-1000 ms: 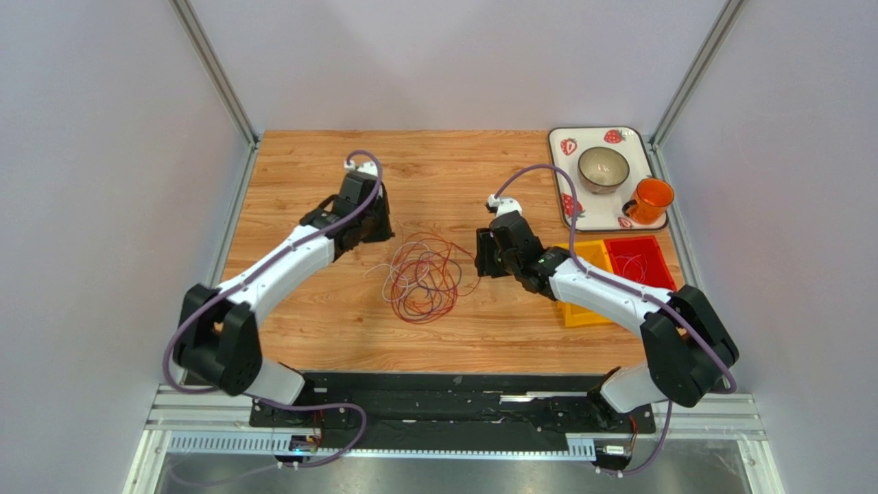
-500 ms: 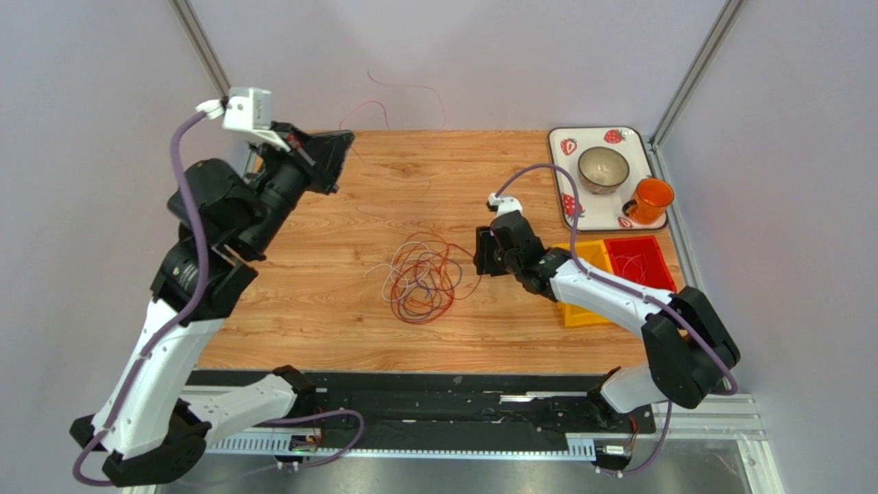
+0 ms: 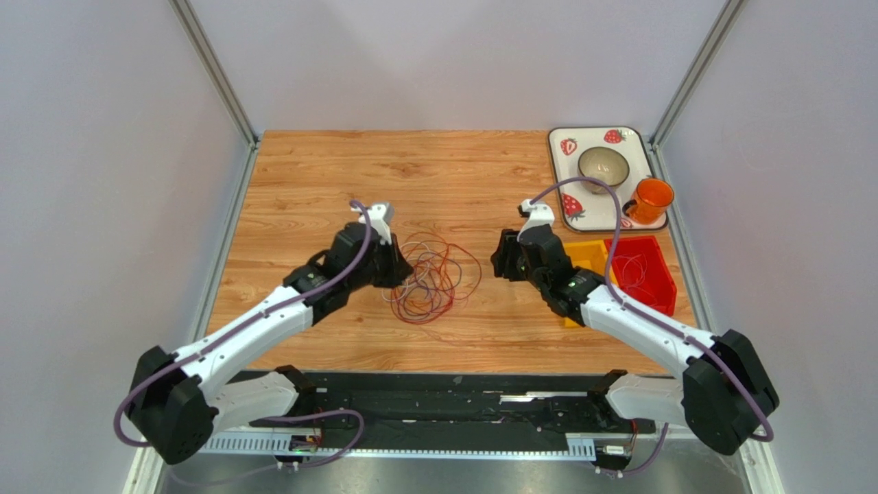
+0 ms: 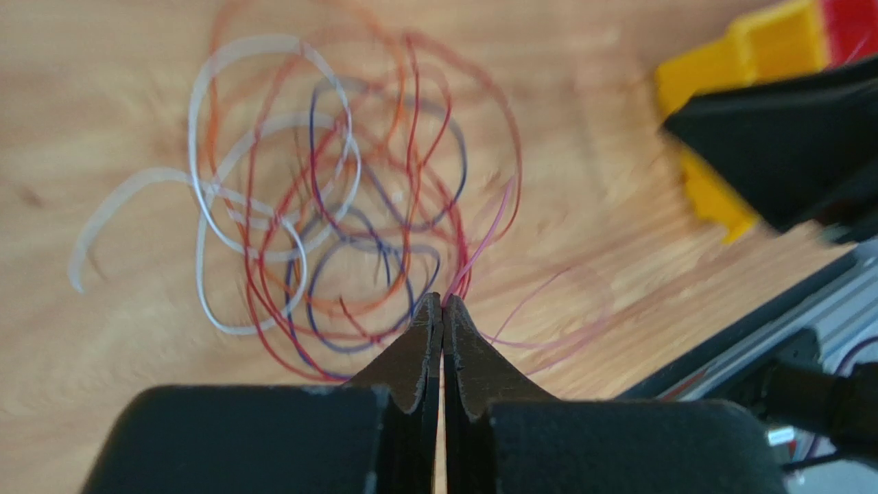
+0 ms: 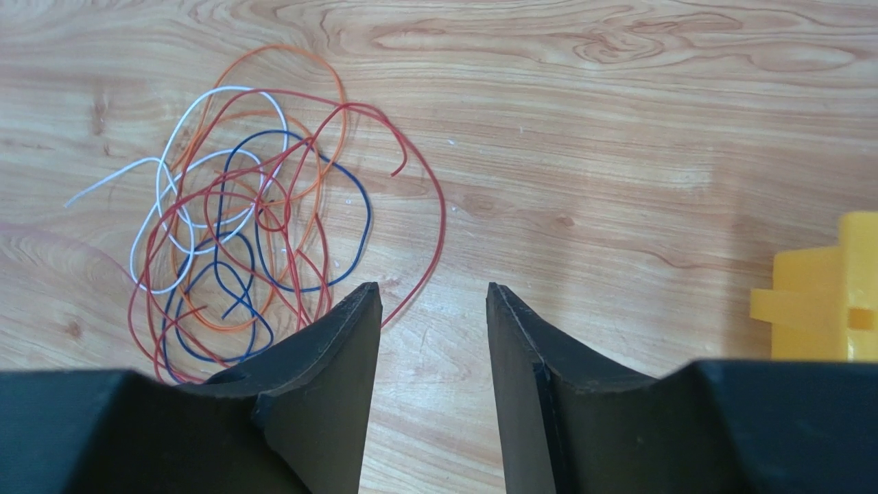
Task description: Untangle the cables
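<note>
The cables [image 3: 428,276] lie as one loose tangle of thin red, orange, dark blue-purple and white loops in the middle of the wooden table. My left gripper [image 3: 397,270] hovers at the tangle's left edge. In the left wrist view the left gripper [image 4: 443,297] is shut, with a thin pinkish-red strand pinched at its tips and the cables [image 4: 340,216] just beyond. My right gripper [image 3: 502,257] stands to the right of the pile. In the right wrist view the right gripper [image 5: 433,290] is open over bare wood, with the cables [image 5: 247,237] to its left.
A yellow bin [image 3: 587,255] and a red bin [image 3: 644,270] sit under the right forearm. At the back right, a strawberry-print tray [image 3: 562,139] carries a bowl [image 3: 603,168] and an orange cup [image 3: 651,198]. Grey walls enclose the table.
The left arm swung high to the back left trailing a red strand, then came down again at the pile's left edge. The right gripper drew back slightly to the right.
</note>
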Robot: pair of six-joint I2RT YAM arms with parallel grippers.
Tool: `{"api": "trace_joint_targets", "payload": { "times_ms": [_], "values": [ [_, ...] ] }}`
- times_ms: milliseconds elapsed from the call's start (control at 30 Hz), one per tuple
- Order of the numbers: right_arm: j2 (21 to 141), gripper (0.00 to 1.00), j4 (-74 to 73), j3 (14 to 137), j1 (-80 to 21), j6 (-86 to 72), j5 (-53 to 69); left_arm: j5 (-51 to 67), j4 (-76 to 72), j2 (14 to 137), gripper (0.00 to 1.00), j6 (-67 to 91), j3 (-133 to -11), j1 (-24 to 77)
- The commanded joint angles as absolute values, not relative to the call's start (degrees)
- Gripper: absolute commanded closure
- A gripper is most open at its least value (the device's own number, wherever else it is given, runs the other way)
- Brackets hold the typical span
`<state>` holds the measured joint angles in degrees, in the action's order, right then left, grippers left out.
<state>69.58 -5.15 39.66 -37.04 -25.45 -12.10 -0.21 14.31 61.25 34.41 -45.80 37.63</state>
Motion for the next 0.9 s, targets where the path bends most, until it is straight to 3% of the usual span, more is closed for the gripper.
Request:
{"api": "trace_joint_targets", "payload": {
  "times_ms": [0, 400, 500, 533, 567, 633, 867],
  "values": [
    [65.9, 0.53, -6.1, 40.2, -36.8, -28.3, -12.7, 3.9, 6.4, 62.8, 1.00, 39.9, -42.1, 40.8],
    [59.4, 0.50, -20.6, 42.9, -42.4, -29.7, -4.4, 1.5, 11.7, 63.1, 0.97, 39.9, -38.5, 47.5],
    [59.0, 0.50, -22.6, 42.4, -44.6, -31.3, -3.2, 0.1, 13.4, 62.7, 0.78, 39.6, -37.6, 47.9],
    [58.9, 0.50, -23.0, 42.1, -45.4, -31.7, -3.4, 0.1, 13.2, 62.3, 0.65, 39.2, -37.1, 47.9],
    [58.7, 0.50, -23.7, 41.8, -47.0, -32.0, -3.8, 0.1, 13.2, 62.1, 0.60, 38.9, -36.7, 47.9],
    [58.4, 0.50, -24.1, 41.1, -48.4, -32.8, -4.6, -1.9, 14.6, 62.2, 0.54, 38.4, -37.4, 47.9],
    [62.6, 0.50, -24.6, 43.3, -56.7, -30.2, -6.6, -7.8, 18.1, 59.4, 0.54, 37.5, -38.5, 48.0]
  ]
}}
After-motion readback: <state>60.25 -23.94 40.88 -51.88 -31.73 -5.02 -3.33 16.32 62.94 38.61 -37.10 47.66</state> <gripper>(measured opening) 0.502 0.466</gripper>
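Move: The left hand holds the pink cable some 18 cm above the table; the bare spot to lay it on is about 5 cm back and 8 cm to the right. The tangle's middle is some 8 cm ahead and 5 cm right of that hand, the table's front edge roughly 17 cm straight back. From the right hand, about 11 cm up, the spot is some 10 cm back and 11 cm left; the tangle is 4 cm ahead and 15 cm left, the yellow bin 20 cm right and level. Down about 8 cm, mostly at once, and back some 6 cm goes the left hand, swinging a little right and then partly left again; over the near side of the tangle its shut fingers open to about half and let go of the pink cable. Meanwhile the right hand, still half open and empty, draws back about 11 cm and some 4 cm left towards the laying spot, turning roughly 15 degrees counter-clockwise and tipping down. ##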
